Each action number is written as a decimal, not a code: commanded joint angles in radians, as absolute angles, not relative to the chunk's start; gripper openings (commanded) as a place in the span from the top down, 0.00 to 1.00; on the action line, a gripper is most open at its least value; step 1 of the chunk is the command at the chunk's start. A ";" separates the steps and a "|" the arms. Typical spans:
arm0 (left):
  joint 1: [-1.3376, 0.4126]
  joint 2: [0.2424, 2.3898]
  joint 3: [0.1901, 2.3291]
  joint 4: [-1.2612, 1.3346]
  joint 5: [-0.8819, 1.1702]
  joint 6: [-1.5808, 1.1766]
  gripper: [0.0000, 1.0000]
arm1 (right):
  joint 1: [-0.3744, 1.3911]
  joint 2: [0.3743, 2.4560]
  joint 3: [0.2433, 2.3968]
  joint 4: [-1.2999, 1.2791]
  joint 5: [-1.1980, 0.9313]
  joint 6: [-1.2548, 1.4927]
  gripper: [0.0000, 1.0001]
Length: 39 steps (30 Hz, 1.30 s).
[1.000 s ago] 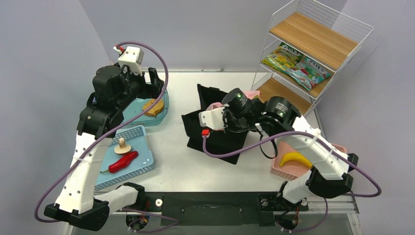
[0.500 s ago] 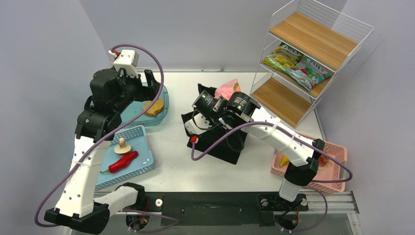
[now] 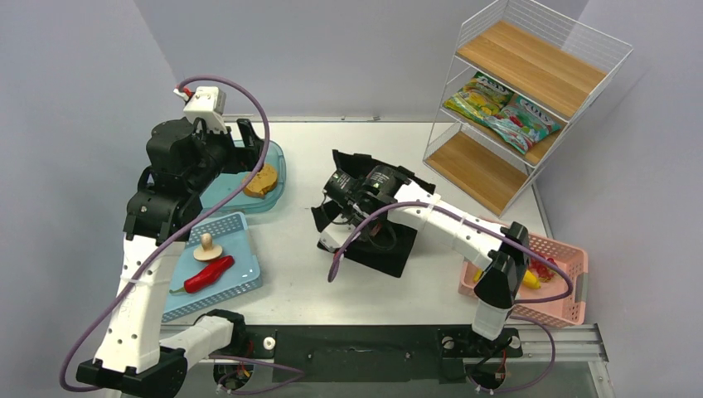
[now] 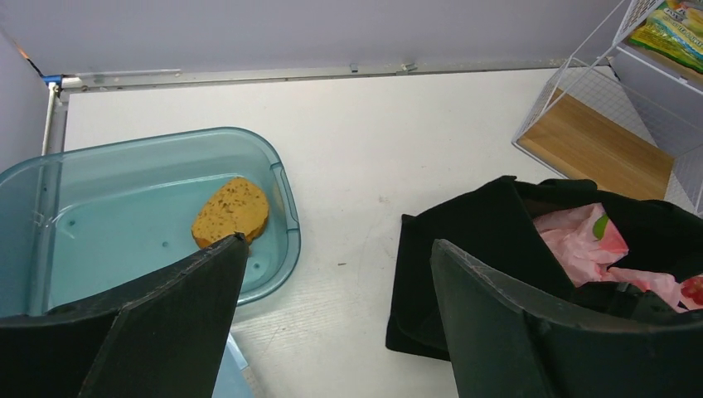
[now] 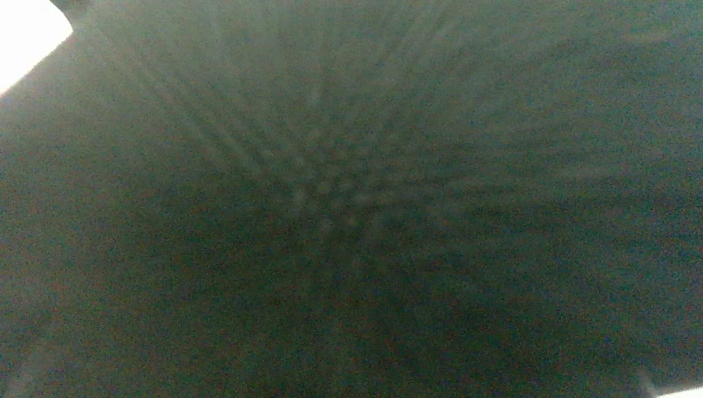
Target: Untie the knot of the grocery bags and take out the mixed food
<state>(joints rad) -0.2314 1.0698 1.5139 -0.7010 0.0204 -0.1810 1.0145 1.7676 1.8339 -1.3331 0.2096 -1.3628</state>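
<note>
The black tote (image 3: 377,249) lies mid-table. My right arm's wrist (image 3: 365,184) is pushed down into its mouth; the right gripper is buried in the fabric, and the right wrist view shows only darkness. A pink grocery bag (image 4: 580,240) shows inside the tote (image 4: 464,274) in the left wrist view; its knot is hidden. My left gripper (image 4: 338,242) hangs open and empty above the table between the teal tub (image 4: 282,191) and the tote. A mushroom (image 3: 206,246) and a red chilli (image 3: 209,274) lie in the blue basket (image 3: 244,286). A banana (image 3: 530,280) and red fruit (image 3: 545,267) lie in the pink basket (image 3: 576,286).
A slice of bread (image 3: 261,181) lies in the teal tub (image 3: 278,166) at the back left. The wire shelf (image 3: 497,50) at the back right holds green snack packets (image 3: 501,106). A purple cable (image 3: 348,249) loops from the right arm over the tote.
The right arm has swung left and down into the tote; the pink bag seen above the tote half a second ago is now covered. The left arm has drifted slightly left.
</note>
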 commanded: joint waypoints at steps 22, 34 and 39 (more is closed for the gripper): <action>-0.202 1.119 1.522 -0.691 0.102 -0.232 0.20 | 0.682 1.817 1.709 -1.121 -0.456 -1.474 0.67; -0.201 1.147 1.525 -0.672 0.155 -0.235 0.19 | 0.635 1.661 1.697 -0.941 -0.621 -1.220 0.26; -0.200 1.151 1.537 -0.671 0.160 -0.197 0.19 | 0.625 1.603 1.688 -0.929 -0.583 -1.180 0.14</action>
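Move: The right hand is already down inside the open black bag, its shut fingers apparently still on the pink grocery bag; the black bag's middle is about 3 cm ahead, 2 cm to the right and level, while the pink bag's bulk lies roughly 4 cm ahead, 1 cm to the right and 4 cm below. The bread in the teal tub is some 28 cm left, 13 cm farther out and 8 cm lower. From the left hand, the black bag's middle lies about 25 cm right, 1 cm back and 18 cm down. With its fingers shut, the right hand first pushes some 3–4 cm deeper into the black bag, then sweeps about 4 cm forward while sinking a little more and opening wide to let go of the pink grocery bag, and finally lifts about 7 cm straight up off it. As it goes, the wrist rolls some 40 degrees so the fingertips swing to the left and somewhat back, while the open left hand eases down and slightly right and forward, closer to the black bag. ##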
